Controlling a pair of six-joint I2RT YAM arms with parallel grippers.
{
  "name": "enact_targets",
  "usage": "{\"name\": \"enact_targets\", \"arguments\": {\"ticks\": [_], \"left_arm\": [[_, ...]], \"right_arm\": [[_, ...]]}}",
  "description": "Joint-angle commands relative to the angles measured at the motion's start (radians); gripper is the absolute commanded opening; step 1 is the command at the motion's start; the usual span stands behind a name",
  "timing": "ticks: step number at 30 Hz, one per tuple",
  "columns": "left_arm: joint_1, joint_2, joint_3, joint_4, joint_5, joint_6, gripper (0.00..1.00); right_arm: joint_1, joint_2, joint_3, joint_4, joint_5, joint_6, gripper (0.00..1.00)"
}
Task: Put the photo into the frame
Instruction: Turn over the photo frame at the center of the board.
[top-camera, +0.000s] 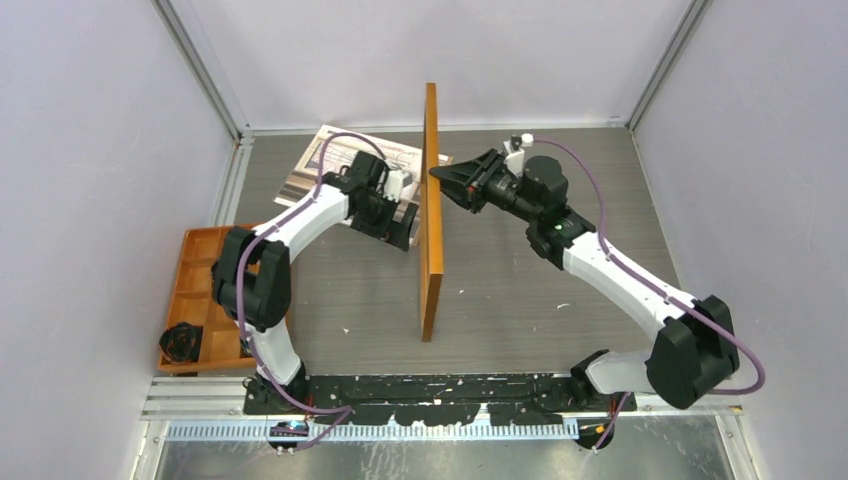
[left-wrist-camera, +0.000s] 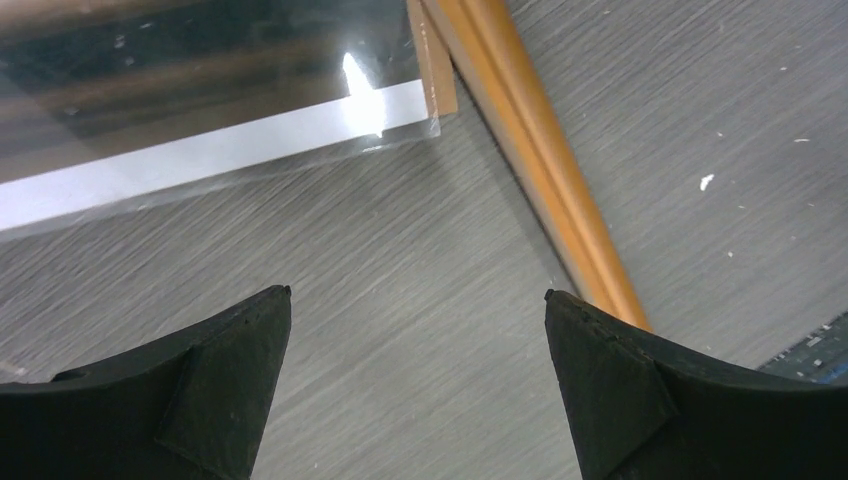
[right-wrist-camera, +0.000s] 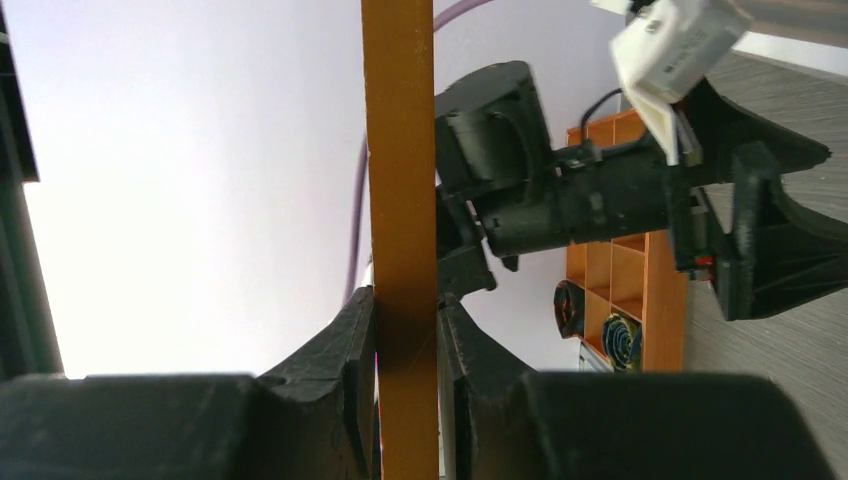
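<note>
The orange-brown frame (top-camera: 431, 230) stands upright on its edge in the middle of the table, running from near to far. My right gripper (top-camera: 437, 173) comes in from the right and is shut on its upper rail (right-wrist-camera: 400, 150), one finger on each side. The photo (top-camera: 320, 165) lies flat at the back left, partly under my left arm. My left gripper (top-camera: 400, 235) hangs open just left of the frame, nothing between its fingers. In the left wrist view the left gripper (left-wrist-camera: 418, 293) is over bare table, with the photo's glossy corner (left-wrist-camera: 200, 110) ahead and the frame's bottom rail (left-wrist-camera: 545, 160) to the right.
An orange compartment tray (top-camera: 195, 290) holding black items sits at the left edge of the table. Walls with metal rails close in the back and both sides. The arm bases stand along the near edge.
</note>
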Motion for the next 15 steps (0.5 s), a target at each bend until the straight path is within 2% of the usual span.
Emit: {"name": "enact_targets", "arguments": {"ticks": [1, 3, 7, 9, 15], "left_arm": [[-0.058, 0.049, 0.042, 0.059, -0.082, -0.008, 1.00], [-0.082, 0.080, 0.064, 0.057, -0.101, -0.001, 1.00], [-0.105, 0.136, 0.101, 0.054, -0.138, 0.018, 0.99], [-0.110, 0.155, 0.106, 0.062, -0.154, 0.020, 0.99], [-0.154, 0.183, 0.101, 0.084, -0.238, 0.068, 0.98]], "right_arm": [[-0.069, -0.130, -0.064, 0.028, -0.049, 0.035, 0.01], [-0.104, -0.175, -0.084, -0.056, -0.067, -0.009, 0.07], [-0.176, -0.275, -0.077, -0.314, -0.068, -0.159, 0.48], [-0.213, -0.308, -0.073, -0.433, -0.066, -0.236, 0.55], [-0.308, -0.343, -0.065, -0.675, -0.087, -0.389, 0.68]]}}
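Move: The right hand holds the middle of the upright photo frame's top rail, so the frame's middle hangs about 16 cm below and 1 cm back of it. The bare board it is taken towards lies roughly 15 cm to its right, level fore and aft, some 33 cm down; the photo is about 14 cm ahead, 14 cm left and 33 cm down. From the left hand, the frame's middle is about 8 cm right, 3 cm back and 6 cm higher. The right hand, still pinching the upright frame's top rail, swings it about 12 cm to the right, away from the photo and the left hand, drawing slightly back and sinking towards the end as the wrist rolls and turns clockwise some 15 degrees; past halfway the fingers spread to release their pinch, yet stay astride the rail. The empty left hand, open throughout, lowers about 5 cm and slides 3 cm right beside the photo's near right corner, tilting a little. ##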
